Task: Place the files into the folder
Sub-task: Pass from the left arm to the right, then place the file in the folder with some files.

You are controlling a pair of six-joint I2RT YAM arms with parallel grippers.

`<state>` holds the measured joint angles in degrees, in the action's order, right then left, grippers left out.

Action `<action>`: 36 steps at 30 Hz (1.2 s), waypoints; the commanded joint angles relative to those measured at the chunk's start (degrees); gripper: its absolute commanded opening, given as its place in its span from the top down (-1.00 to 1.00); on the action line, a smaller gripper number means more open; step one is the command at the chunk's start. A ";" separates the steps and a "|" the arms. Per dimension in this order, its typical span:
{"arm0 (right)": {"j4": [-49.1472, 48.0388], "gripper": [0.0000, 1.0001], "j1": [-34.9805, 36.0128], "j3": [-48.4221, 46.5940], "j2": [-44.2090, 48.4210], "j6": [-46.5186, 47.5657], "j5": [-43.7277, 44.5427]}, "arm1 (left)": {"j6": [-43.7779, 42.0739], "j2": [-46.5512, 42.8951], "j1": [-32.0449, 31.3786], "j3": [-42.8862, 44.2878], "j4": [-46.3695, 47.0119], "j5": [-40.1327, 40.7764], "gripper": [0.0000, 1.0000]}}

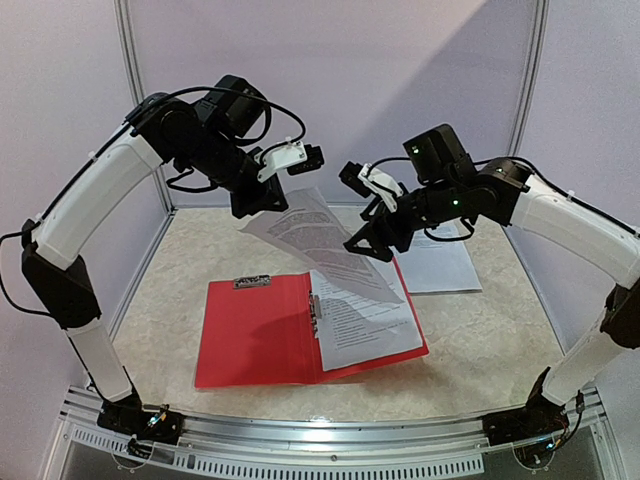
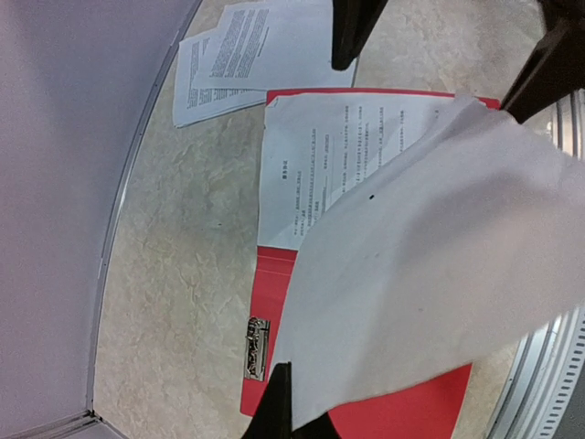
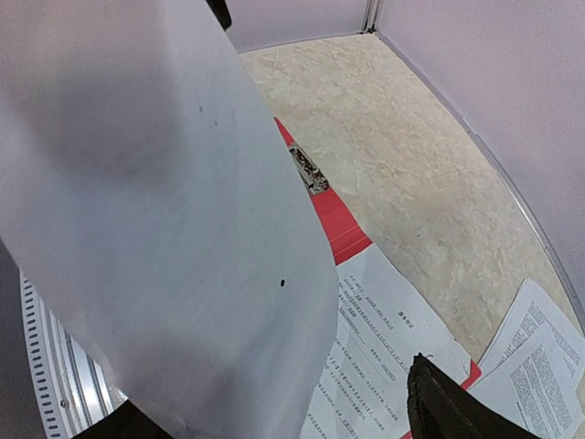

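Observation:
The red folder (image 1: pixel 255 335) lies open on the table, and one printed sheet (image 1: pixel 375 325) rests on its right half. Another of the files (image 1: pixel 315 235) hangs in the air above it, blank side toward both wrist cameras. My left gripper (image 1: pixel 265 205) is shut on that sheet's upper left corner; the left wrist view shows its black fingertips (image 2: pixel 279 402) pinching the edge of the sheet (image 2: pixel 430 265). My right gripper (image 1: pixel 372 245) stands open around the sheet's opposite end, one finger (image 3: pixel 448 402) beside the sheet (image 3: pixel 155 229) and the other under it.
More printed sheets (image 1: pixel 445 265) lie on the table behind the folder's right side. A silver clip (image 1: pixel 252 281) sits at the back edge of the folder's left half. Pale walls close in the back and sides, and a metal rail (image 1: pixel 320 430) runs along the front.

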<state>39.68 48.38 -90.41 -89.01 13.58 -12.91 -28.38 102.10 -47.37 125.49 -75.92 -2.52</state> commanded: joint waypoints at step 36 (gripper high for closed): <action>4.97 1.00 -24.05 5.70 -14.46 -33.03 -25.75 | -2.35 -10.60 17.35 -41.40 12.41 22.26 -0.98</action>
<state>42.26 25.98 -85.12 -100.25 -18.87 -33.67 -30.20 91.09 -33.47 96.51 -69.69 13.65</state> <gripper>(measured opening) 0.005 0.995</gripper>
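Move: The file sheet hangs between the two hands: from the right hand, whose parted fingers straddle its edge, its middle lies about 5 cm left, 4 cm back and a little below. The open folder's middle is some 8 cm left and 6 cm back of the right hand, nearly 30 cm down; the loose sheets are roughly 21 cm right and 18 cm ahead, on the table. From the left hand, still gripping the sheet, its middle is about 7 cm right, 5 cm back and 6 cm down. The right hand eases down about 2 cm and shuts its fingers on the file sheet's near edge while the left holds still, and only then does the left open wide to let go and draw away some 15 cm to its left, dropping and edging forward. With the sheet pinched, the right hand swings right and forward about 8 cm each, then sinks, its wrist turning clockwise some 30 degrees and tipping its fingers steeply down. ##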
